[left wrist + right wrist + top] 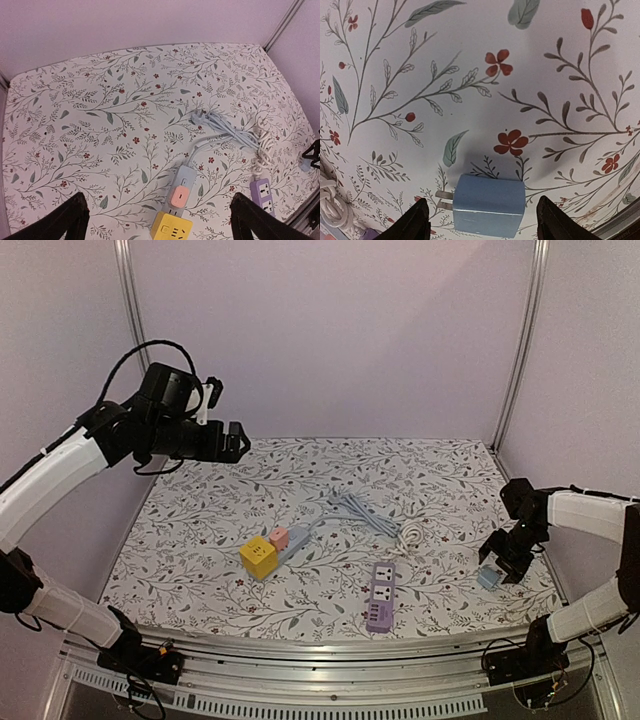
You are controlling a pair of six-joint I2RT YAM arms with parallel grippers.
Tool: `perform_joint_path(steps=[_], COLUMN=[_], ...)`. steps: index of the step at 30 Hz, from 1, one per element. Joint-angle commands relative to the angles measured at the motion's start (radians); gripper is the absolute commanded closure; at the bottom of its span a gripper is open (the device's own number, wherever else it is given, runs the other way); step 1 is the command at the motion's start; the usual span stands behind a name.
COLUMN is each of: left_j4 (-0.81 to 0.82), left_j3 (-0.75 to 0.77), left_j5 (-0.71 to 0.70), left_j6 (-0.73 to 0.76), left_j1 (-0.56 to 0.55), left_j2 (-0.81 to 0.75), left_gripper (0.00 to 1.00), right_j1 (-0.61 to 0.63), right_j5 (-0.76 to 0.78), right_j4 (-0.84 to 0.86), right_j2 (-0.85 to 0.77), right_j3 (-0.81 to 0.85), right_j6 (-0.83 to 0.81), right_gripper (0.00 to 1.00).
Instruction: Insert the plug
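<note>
A small blue plug (488, 205) lies flat on the floral table cover, its two metal prongs pointing left in the right wrist view. My right gripper (482, 222) is down over it with one finger on each side. A gap shows on both sides, so nothing is gripped. In the top view the blue plug (488, 578) sits near the table's right edge under the right gripper (498, 566). A grey power strip (296, 540) holds a pink adapter (279, 537) and a yellow cube (259, 557). My left gripper (238, 443) hangs open, high at the back left.
A purple power strip (381, 596) lies near the front edge, between the grey strip and the plug. A bundled grey cable (362, 510) and a coiled white cord (410, 533) lie mid-table. The enclosure wall and table edge are close to the right of the plug.
</note>
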Motion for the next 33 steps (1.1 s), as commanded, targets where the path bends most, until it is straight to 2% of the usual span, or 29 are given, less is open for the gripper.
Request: perform_joint_path(steps=[1,9,16,26,28,33], left_j4=[0.011,0.015,0.012,0.009,0.021,0.078], left_j3=[-0.028,-0.026,-0.041,-0.058,-0.069,-0.111], left_j5=[0.005,0.004,0.005,0.007,0.054,0.272], left_j6=[-0.007,0.004,0.010,0.029,0.067,0.157], left_j1=[-0.010,-0.010,-0.010,-0.009,-0.009,-0.009], left_j2=[-0.008,-0.001,-0.009,-0.025,-0.030,-0.034], left_gripper=[0.01,0.01,0.01,0.01,0.01,0.01], right_j1=[-0.006,-0.007,-0.006,-0.001,0.009,0.081], right_j5=[0.003,-0.018,-0.025,-0.137,-0.157,-0.217], right_j4=[0.048,0.070,0.057,0.042,0.038,0.024], right_j2=[0.027,0.048,0.038,-0.022,-0.034,-0.024], right_j3=[-0.014,-0.055,-0.061,-0.017,0.013,0.129], right_j6=[-0.067,-0.085,-0.087,-0.111,-0.115,-0.131], right_gripper=[0.31,0.50,0.61,0.61,0.62,0.61])
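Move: The blue plug lies almost between the right hand's open fingers, straight below the hand point by about 2 cm, prongs pointing left. From that hand the purple power strip is some 22 cm to the left and 5 cm nearer the base, and the white cord coil about 15 cm left and 11 cm ahead, both about 2 cm lower. From the left hand the blue plug is roughly 48 cm to the right, 10 cm back and 29 cm below. Over the blue plug the right hand sinks about 1.5 cm, its fingers closing from either side until they pinch the plug's body, and after a short hold it lifts roughly 3 cm while swinging some 3 cm left and a little forward towards the purple strip, turning slightly counter-clockwise with its left side rising. The left hand, open and empty, sinks about 2 cm and at the end starts to drift right and back. ##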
